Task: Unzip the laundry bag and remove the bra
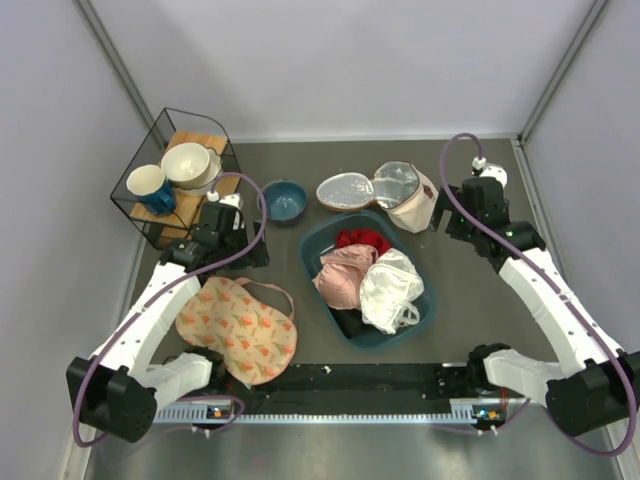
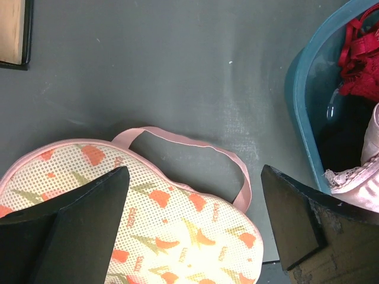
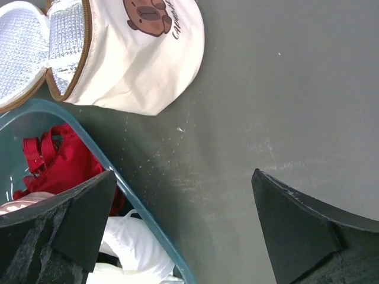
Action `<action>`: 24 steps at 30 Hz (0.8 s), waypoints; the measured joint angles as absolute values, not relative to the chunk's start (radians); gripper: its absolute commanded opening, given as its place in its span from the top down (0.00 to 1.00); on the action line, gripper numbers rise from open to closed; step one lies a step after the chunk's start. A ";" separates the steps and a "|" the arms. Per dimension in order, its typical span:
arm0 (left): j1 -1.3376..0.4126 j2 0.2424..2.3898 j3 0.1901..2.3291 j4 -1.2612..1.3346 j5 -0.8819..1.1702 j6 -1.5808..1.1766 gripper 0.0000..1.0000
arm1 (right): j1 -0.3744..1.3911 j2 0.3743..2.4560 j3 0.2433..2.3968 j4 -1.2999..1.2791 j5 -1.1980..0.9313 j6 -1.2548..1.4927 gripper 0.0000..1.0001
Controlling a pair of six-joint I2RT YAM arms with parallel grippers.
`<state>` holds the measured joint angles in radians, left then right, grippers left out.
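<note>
The laundry bag point(image 1: 238, 325) lies flat on the table at the front left, peach-pink with orange print, its pink loop strap point(image 1: 277, 293) towards the teal basin. In the left wrist view the bag point(image 2: 177, 236) fills the lower part, with the strap point(image 2: 195, 145) above it. My left gripper point(image 1: 235, 245) hangs open and empty above the bag's far edge point(image 2: 193, 171). My right gripper point(image 1: 447, 222) is open and empty above bare table beside the basin point(image 3: 183, 173). No mustard-yellow bra shows in any view. I cannot see the zip.
The teal basin point(image 1: 303, 255) holds a red garment point(image 1: 362, 240), a pale pink lacy garment point(image 1: 345, 275) and a white glossy bundle point(image 1: 392, 288). A beige pouch with silver lining point(image 1: 410, 205) lies open behind it. A blue bowl point(image 1: 285, 200) and a wire rack point(image 1: 175, 175) stand at the back left.
</note>
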<state>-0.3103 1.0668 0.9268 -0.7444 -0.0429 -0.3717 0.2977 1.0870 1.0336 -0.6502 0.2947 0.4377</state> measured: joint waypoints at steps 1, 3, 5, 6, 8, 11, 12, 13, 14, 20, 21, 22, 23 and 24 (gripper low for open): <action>-0.310 1.067 0.927 -0.746 -0.044 -0.373 0.01 | 0.298 1.087 1.032 -0.649 0.295 0.438 0.01; -0.310 1.067 0.928 -0.754 -0.051 -0.376 0.01 | 0.298 1.085 1.022 -0.641 0.294 0.438 0.01; -0.311 1.067 0.928 -0.764 -0.074 -0.390 0.01 | 0.298 1.084 1.013 -0.635 0.294 0.438 0.01; -0.310 1.067 0.928 -0.768 -0.087 -0.398 0.01 | 0.298 1.084 1.009 -0.634 0.294 0.438 0.01; -0.310 1.067 0.928 -0.775 -0.115 -0.422 0.01 | 0.298 1.082 1.007 -0.635 0.293 0.438 0.01; -0.310 1.068 0.928 -0.789 -0.154 -0.472 0.01 | 0.298 1.079 1.007 -0.631 0.292 0.437 0.01; -0.310 1.073 0.930 -0.801 -0.174 -0.501 0.01 | 0.298 1.078 1.007 -0.629 0.289 0.437 0.01; -0.310 1.077 0.931 -0.810 -0.186 -0.525 0.01 | 0.298 1.077 1.007 -0.628 0.288 0.437 0.01; -0.310 1.084 0.931 -0.823 -0.204 -0.559 0.01 | 0.298 1.075 1.007 -0.627 0.286 0.437 0.01; -0.310 1.112 0.919 -0.854 -0.264 -0.731 0.02 | 0.298 1.065 0.995 -0.611 0.272 0.438 0.01; -0.310 1.116 0.912 -0.854 -0.269 -0.753 0.02 | 0.298 1.063 0.991 -0.611 0.269 0.437 0.01; -0.310 1.124 0.905 -0.854 -0.272 -0.768 0.03 | 0.298 1.060 0.987 -0.610 0.266 0.437 0.01; -0.310 1.136 0.898 -0.854 -0.274 -0.783 0.03 | 0.298 1.058 0.984 -0.609 0.266 0.437 0.01; -0.310 1.151 0.893 -0.854 -0.275 -0.797 0.03 | 0.298 1.056 0.981 -0.608 0.264 0.438 0.01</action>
<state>-0.3103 1.1515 0.8928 -0.8536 -0.2749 -0.7975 0.2977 1.0557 0.9810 -0.6079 0.2642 0.4377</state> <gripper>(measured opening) 0.976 0.990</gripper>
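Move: Behind the open left hand lies the laundry bag, its middle about 13 cm back, 2 cm to the left and 12 cm below. The bag's strap loops about 7 cm back and 5 cm to the right of that hand. The blue bowl stands some 13 cm ahead and 7 cm right, the tub of bras about 4 cm back and 24 cm right. From the right hand the laundry bag is about 20 cm back and 43 cm left. Sinking about 4 cm and drifting some 3 cm left and slightly back, the left hand closes in on the laundry bag's far edge beside the strap. It goes left first, then mostly down, while the wrist swings some 25 degrees counter-clockwise and tips a little farther down, fingers staying wide open above the cloth. ##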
